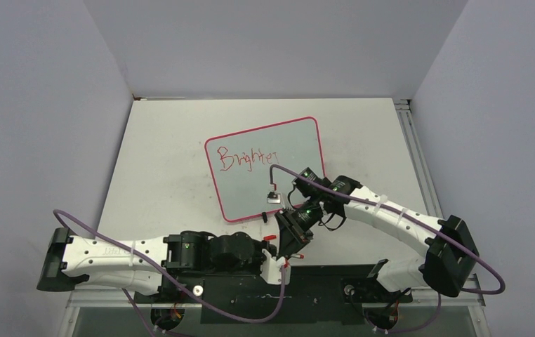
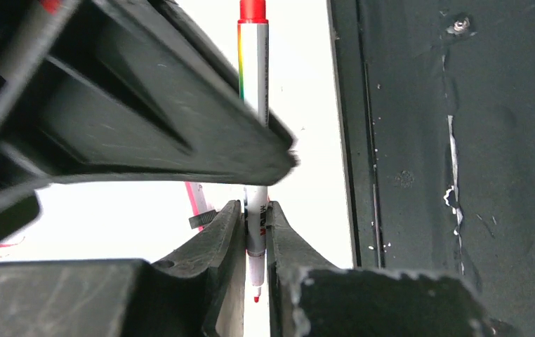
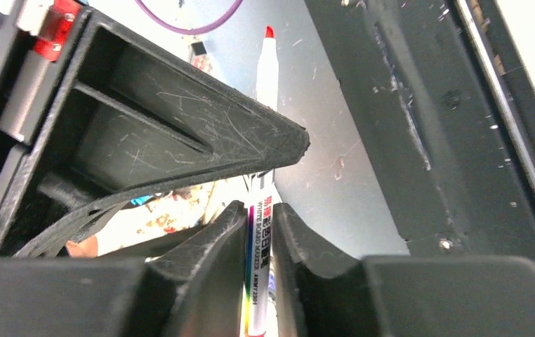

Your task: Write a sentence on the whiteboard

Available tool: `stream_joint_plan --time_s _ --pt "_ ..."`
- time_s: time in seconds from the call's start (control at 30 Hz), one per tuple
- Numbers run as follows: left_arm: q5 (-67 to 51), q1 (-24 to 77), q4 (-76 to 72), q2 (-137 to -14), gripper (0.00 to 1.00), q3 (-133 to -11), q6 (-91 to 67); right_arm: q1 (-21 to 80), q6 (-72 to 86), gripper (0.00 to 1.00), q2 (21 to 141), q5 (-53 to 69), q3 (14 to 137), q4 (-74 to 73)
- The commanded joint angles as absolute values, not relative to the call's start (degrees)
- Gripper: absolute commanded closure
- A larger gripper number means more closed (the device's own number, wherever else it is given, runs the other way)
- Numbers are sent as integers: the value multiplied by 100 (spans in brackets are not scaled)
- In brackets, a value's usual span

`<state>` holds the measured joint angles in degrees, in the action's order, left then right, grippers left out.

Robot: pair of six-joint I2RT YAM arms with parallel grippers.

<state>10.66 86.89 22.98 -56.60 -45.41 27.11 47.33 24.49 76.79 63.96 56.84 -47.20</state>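
The whiteboard (image 1: 251, 193) lies tilted on the table, pink-framed, with one red word of the sentence (image 1: 247, 159) reading "Brighter" across its upper half. Both grippers meet just off the middle of its near edge. A white marker (image 2: 253, 70) with a rainbow stripe runs between them. My left gripper (image 2: 254, 210) is shut on the barrel near the red nib. My right gripper (image 3: 259, 210) has its jaws close against both sides of the marker (image 3: 267, 70) nearer the tail. In the top view the left gripper (image 1: 272, 249) sits just below the right gripper (image 1: 307, 210).
A black base plate (image 1: 321, 281) runs along the near edge under both arms. Purple cables (image 1: 363, 196) loop over the right arm and the board's lower right. A metal rail (image 1: 412, 154) borders the table's right side. Grey walls close in on three sides.
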Motion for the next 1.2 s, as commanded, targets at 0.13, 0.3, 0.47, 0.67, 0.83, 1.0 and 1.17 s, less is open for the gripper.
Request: stream_joint_plan --time_s 0.13,0.3,0.47,0.67,0.83,1.0,1.17 --pt "1515 8502 1455 -5548 100 -4286 1990 3852 1828 47 6999 5399 6335 -5106" --pt "1263 8061 1285 -5327 100 -4222 1725 3265 2133 25 6385 4822 6439 -4656" --pt "507 7253 1116 -5056 100 -4146 1424 2598 2117 14 5874 4339 6647 -4099" --pt "-228 6419 1005 -5008 100 -4112 1170 2549 2405 10 4970 3148 6522 -3040" --pt "-1272 5839 1335 -5228 100 -4463 1038 2549 2502 10 4494 2898 6485 -3133" --pt "-2104 5452 1289 -5160 100 -4476 831 2549 2426 10 4039 2668 6079 -3471" --pt "-2984 5275 1431 -5306 100 -4515 611 2547 2616 10 3739 3193 5467 -3448"
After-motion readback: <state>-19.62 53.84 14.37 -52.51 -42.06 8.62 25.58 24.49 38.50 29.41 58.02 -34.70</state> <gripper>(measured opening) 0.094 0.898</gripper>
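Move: The marker is gripped by both hands: its middle lies about 4 cm to the right of the left hand and 1 cm back, and from the right hand about 2 cm to the left and 1 cm ahead. The loose red cap lies on the table about 8 cm ahead of the left hand and 17 cm below, dead in line sideways. The whiteboard's middle is some 32 cm ahead of the left hand, 1 cm to its left and about as far below as the cap. The right fingers let go of the marker's tail half, opening wide, and the right hand pulls away forward about 13 cm, up some 12 cm and 9 cm to the right, swinging clockwise and tipping up steeply. The left hand keeps its pinch near the writing tip and carries the marker some 8 cm forward towards the whiteboard, turning counter-clockwise, then tilts on while easing back about 1 cm. ##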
